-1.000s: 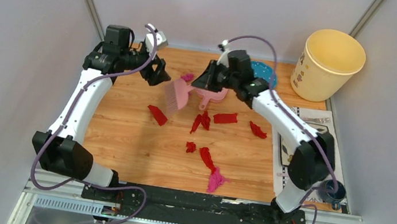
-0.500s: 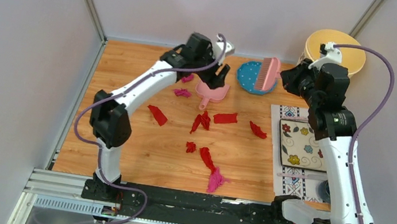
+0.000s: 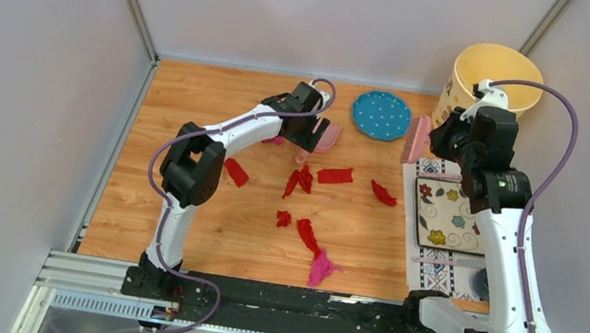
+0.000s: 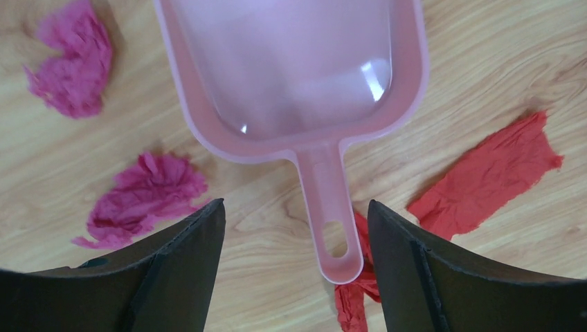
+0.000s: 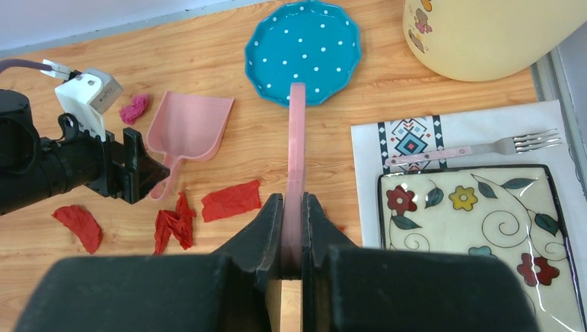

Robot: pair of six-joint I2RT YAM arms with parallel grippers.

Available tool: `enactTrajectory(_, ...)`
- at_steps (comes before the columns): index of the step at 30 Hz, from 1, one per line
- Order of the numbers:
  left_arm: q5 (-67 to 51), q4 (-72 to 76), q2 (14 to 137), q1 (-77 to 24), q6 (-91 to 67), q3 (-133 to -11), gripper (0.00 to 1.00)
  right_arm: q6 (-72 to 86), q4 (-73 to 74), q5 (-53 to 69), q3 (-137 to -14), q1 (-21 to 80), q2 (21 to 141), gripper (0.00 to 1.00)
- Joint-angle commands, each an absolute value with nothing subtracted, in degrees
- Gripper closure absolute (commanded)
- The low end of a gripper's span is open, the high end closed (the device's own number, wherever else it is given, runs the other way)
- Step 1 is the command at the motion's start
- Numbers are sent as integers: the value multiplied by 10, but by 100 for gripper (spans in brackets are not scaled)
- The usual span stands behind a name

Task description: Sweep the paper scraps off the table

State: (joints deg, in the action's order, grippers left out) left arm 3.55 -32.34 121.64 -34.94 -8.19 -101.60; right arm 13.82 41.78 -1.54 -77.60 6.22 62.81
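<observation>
Red paper scraps (image 3: 334, 175) lie scattered over the middle of the table (image 3: 211, 226), with a magenta wad (image 3: 320, 266) near the front. In the left wrist view, magenta scraps (image 4: 145, 197) and a red strip (image 4: 484, 180) lie beside the pale pink dustpan (image 4: 291, 69). My left gripper (image 4: 296, 207) stands open just above the table, its fingers either side of the dustpan handle (image 4: 332, 221) without touching it. My right gripper (image 5: 294, 200) is shut on the pink brush handle (image 5: 296, 138). It holds the brush (image 3: 416, 139) in the air beside the placemat.
A blue dotted plate (image 3: 381, 114) lies at the back. A yellow bucket (image 3: 491, 89) stands in the back right corner. On the right, a white placemat (image 5: 443, 128) carries a flowered plate (image 5: 477, 235) and a fork (image 5: 498, 145). Grey walls enclose the table.
The brush has gone from beside the dustpan to the right side, in my right gripper, and has risen a little. My left gripper has come down over the dustpan handle.
</observation>
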Motion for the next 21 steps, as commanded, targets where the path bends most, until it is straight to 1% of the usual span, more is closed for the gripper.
enactTrajectory(1, 37, -325, 1194, -356, -131, -983, 18, 116, 406, -22, -768, 61, 617, 100)
enactTrajectory(5, 26, -312, 1198, -360, -129, -947, 18, 116, 401, -19, -763, 61, 618, 100)
enactTrajectory(7, 25, -311, 1204, -360, -127, -947, 18, 116, 398, -15, -759, 61, 618, 100)
enactTrajectory(10, 46, -307, 1218, -361, -119, -961, 20, 117, 389, -9, -749, 61, 612, 100)
enactTrajectory(12, 59, -303, 1229, -361, -114, -979, 27, 118, 387, -9, -746, 61, 611, 100)
enactTrajectory(14, 58, -298, 1233, -361, -111, -989, 38, 117, 387, -9, -742, 60, 608, 100)
enactTrajectory(16, 54, -300, 1234, -361, -105, -996, 45, 117, 387, 9, -739, 60, 603, 100)
enactTrajectory(17, 48, -305, 1235, -361, -102, -997, 52, 114, 388, 8, -737, 60, 601, 100)
enactTrajectory(19, 47, -311, 1237, -361, -96, -995, 57, 110, 388, 2, -738, 60, 594, 100)
enactTrajectory(21, 45, -314, 1238, -361, -89, -991, 57, 104, 388, 1, -742, 59, 589, 100)
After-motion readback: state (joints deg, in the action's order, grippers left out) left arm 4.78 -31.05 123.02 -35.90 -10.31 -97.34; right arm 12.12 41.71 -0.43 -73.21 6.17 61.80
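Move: The dustpan's handle lies some 4 cm below the open left hand, about 2 cm back and 1 cm to its left, with the pan itself about 4 cm ahead and 2 cm right. The crumpled red scrap is roughly 8 cm back and straight behind, the flat red scrap 6 cm back and 8 cm right, the near pink scrap 1 cm ahead and 9 cm left. From the brush-holding right hand the handle lies about 10 cm ahead, 29 cm left and 28 cm down. The left hand, fingers wide open, sinks about 4.5 cm and draws back some 3.5 cm with a slight downward tip so its fingers come down astride the dustpan's handle, then it eases forward about 2 cm and a little up while the fingers close to about half open, the pads coming up against the handle's two sides. The right hand keeps its shut grip on the pink brush and sinks slowly by nearly 3 cm, far above the table. ##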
